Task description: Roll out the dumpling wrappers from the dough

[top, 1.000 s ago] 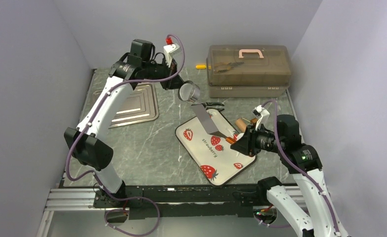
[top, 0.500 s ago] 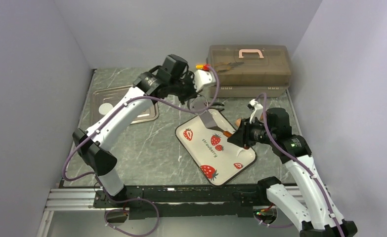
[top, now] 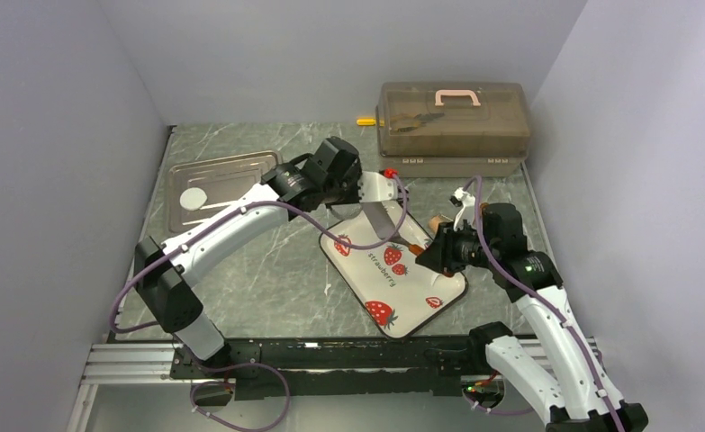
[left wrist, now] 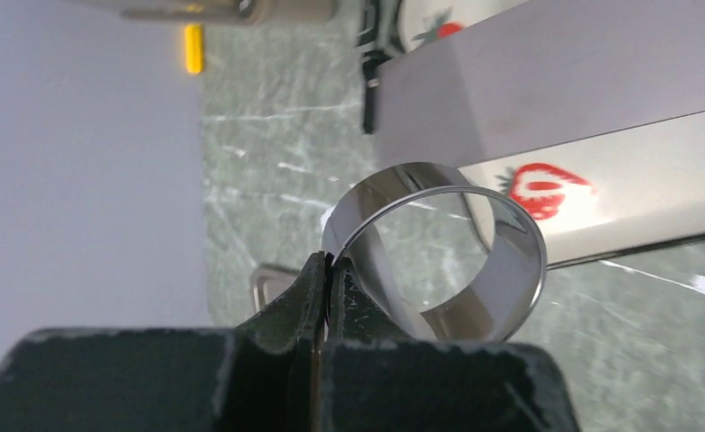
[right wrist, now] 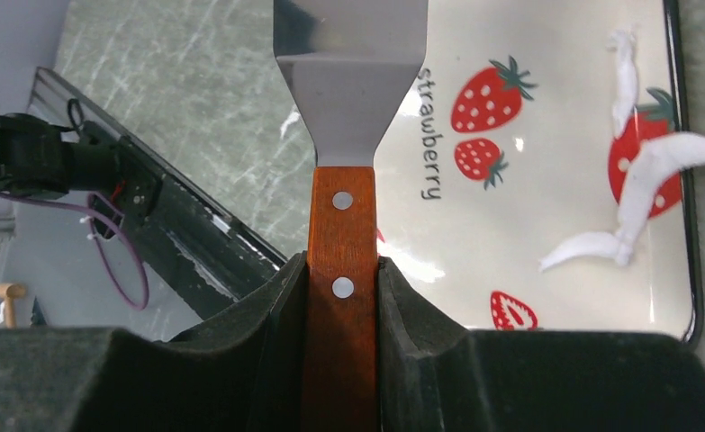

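One dumpling wrapper, a round white disc, lies on the metal tray at the left. Thin white scraps of dough lie on the strawberry plate. My left gripper hangs by the plate's far corner, shut on the wall of a shiny metal ring. My right gripper is shut on the wooden handle of a spatula. Its steel blade reaches over the plate toward the ring.
A brown lidded toolbox with a pink handle stands at the back right, with a yellow object next to it. A wooden roller lies by the plate's right edge. A black-handled tool lies behind the plate.
My left gripper has turned and come down near the plate's far corner, carrying the ring. My right gripper with the spatula has barely shifted.
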Robot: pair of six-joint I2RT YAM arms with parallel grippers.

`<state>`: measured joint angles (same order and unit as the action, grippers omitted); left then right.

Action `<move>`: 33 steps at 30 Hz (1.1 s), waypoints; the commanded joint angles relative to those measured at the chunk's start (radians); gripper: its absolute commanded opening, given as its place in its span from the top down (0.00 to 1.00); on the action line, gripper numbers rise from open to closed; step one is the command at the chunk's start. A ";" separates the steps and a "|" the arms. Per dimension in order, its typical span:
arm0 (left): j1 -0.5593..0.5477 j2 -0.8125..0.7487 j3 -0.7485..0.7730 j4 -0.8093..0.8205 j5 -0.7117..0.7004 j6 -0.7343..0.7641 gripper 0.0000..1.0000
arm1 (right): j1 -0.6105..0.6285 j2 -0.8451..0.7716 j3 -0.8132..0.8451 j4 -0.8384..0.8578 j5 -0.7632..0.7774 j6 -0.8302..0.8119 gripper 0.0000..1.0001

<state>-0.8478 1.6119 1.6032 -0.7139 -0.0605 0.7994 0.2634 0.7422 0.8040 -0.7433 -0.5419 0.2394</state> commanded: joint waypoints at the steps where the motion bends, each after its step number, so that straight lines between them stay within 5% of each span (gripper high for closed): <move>1: 0.022 -0.017 0.034 0.161 -0.144 0.013 1.00 | 0.001 -0.021 0.052 -0.035 0.073 0.016 1.00; 8: 0.016 -0.031 -0.039 0.203 -0.220 0.005 1.00 | 0.002 -0.004 0.138 -0.172 0.159 -0.023 1.00; 20: 0.022 0.058 0.001 0.192 -0.321 -0.063 1.00 | 0.009 -0.039 0.213 -0.118 -0.191 -0.085 1.00; 33: -0.003 0.066 0.051 0.089 -0.314 -0.197 1.00 | 0.203 0.122 0.297 -0.057 0.078 -0.060 1.00</move>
<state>-0.8173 1.6989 1.6333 -0.6327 -0.3805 0.6636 0.4400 0.8490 1.0370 -0.9253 -0.5644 0.1574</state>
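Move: The pinched metal ring has the spatula's blade, to which it is held, about 9 cm below the left hand, 7 cm to its right and 3 cm back. The black pliers lie 7 cm right and 2 cm ahead, some 23 cm down; the strawberry tray's middle is 17 cm back, 10 cm right. From the right hand, gripping the spatula's handle, the ring is 11 cm ahead, 16 cm left and 5 cm up; the rolling pin is 7 cm ahead, 6 cm right, 17 cm down. The ring, still pinched, is carried about 5 cm forward and 3 cm left by the left hand, which turns some 20 degrees counter-clockwise. The spatula, kept in the right hand, first dips slightly and shifts right, then rises about 6 cm, drawing back and swinging left with a counter-clockwise turn, bringing its blade up on the robot's side of the ring. ##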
